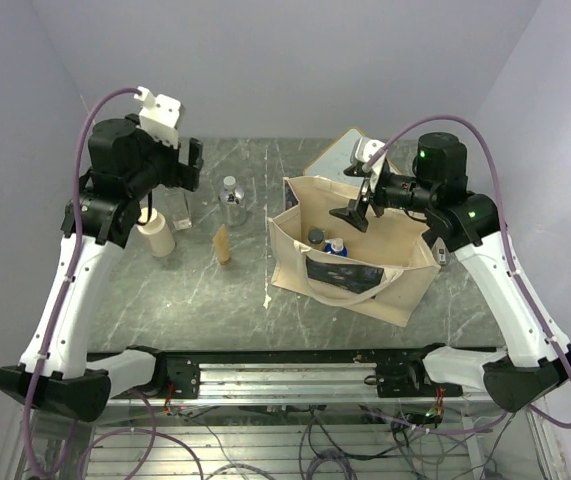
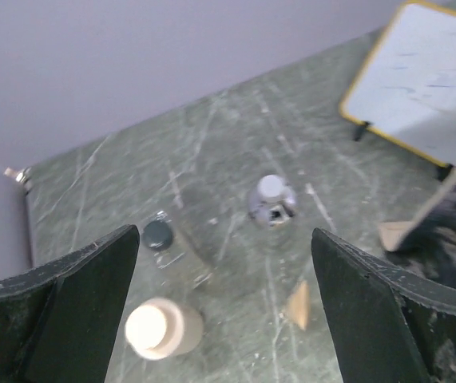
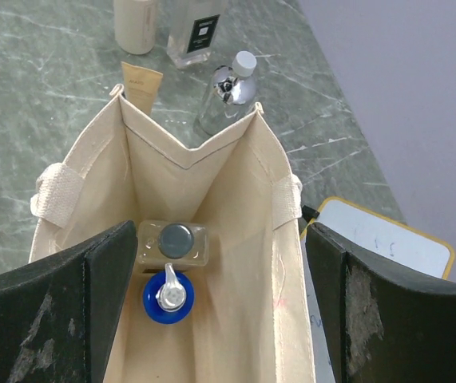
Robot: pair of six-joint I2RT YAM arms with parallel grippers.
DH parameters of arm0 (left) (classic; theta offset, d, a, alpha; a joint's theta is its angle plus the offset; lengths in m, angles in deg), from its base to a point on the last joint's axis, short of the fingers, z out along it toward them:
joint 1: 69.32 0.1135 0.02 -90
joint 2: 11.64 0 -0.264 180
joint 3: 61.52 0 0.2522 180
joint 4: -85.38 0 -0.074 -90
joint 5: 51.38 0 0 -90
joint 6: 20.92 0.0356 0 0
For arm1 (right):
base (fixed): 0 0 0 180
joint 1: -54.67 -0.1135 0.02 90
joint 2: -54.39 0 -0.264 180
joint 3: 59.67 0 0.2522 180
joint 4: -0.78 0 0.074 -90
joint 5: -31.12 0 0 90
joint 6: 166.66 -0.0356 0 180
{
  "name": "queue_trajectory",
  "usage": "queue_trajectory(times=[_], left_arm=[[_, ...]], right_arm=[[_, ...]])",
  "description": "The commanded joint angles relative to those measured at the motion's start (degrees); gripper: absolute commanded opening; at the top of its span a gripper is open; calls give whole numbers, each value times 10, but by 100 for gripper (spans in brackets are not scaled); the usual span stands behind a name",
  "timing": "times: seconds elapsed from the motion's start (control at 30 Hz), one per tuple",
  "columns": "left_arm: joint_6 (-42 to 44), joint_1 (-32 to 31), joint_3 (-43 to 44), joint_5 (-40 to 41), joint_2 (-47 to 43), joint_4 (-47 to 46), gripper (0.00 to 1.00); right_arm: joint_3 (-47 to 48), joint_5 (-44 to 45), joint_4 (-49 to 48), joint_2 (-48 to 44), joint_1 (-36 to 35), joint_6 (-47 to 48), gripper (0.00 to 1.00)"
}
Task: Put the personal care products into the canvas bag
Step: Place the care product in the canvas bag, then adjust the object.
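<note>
The canvas bag (image 1: 405, 262) stands open right of centre. Inside it a clear bottle with a dark cap (image 3: 176, 241) and a blue bottle with a white pump top sit side by side. My right gripper (image 3: 221, 239) hangs open over the bag's mouth (image 1: 357, 212), holding nothing. On the table to the left stand a cream cylinder (image 1: 157, 238), a black-capped clear bottle (image 1: 182, 205), a white-capped clear bottle (image 1: 231, 198) and a tan tube (image 1: 223, 245). My left gripper (image 1: 193, 165) is open and empty, high above these (image 2: 225, 231). Below it are the cylinder (image 2: 164, 327) and black cap (image 2: 157, 235).
A white wood-framed board (image 1: 330, 160) leans behind the bag, close to its far side (image 3: 379, 239). The bag's handles (image 3: 56, 195) hang at its rim. Purple walls close in at the back and sides of the grey marbled table (image 1: 205, 290).
</note>
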Motion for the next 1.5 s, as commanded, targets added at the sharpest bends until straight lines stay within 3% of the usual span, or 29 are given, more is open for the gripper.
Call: queue_trajectory(times=[0.0,0.27,0.5,0.87,1.13,1.47], left_arm=[[-24,59,-6,65,36,5,99],[30,165,12,-25,156,42,99],[144,170,-1,-80,205,49,99],[365,181,66,-129,286,151,99],[463,193,80,-155,333,184,99],[548,196,158,-166,425,263,99]], right_arm=[[14,-3,-2,-22,12,-25,86],[-4,-12,9,-49,14,-9,86],[-24,-10,12,-63,14,7,87],[-41,-16,17,-73,14,21,87],[-49,-27,12,-72,25,20,87],[-53,-56,9,-73,52,14,87]])
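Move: The black-capped clear bottle the left hand is after stands about 11 cm ahead of it, 9 cm to its left and some 31 cm below. The white jar is roughly 8 cm nearer the base and 5 cm left of that bottle; the white-capped bottle is level with it, 15 cm to its right. From the right hand, the black-capped bottle lies about 18 cm ahead, 41 cm left and 28 cm down. The left hand heads down onto the black-capped bottle, not yet gripping it: it swings forward and left in an arc, then sinks almost straight, dropping some 24 cm in all. Its wrist tips by roughly 45 degrees and rolls left side up until the wide-open fingers point steeply down over the cap. The right hand, empty and open above the canvas bag, eases slightly back and right. ##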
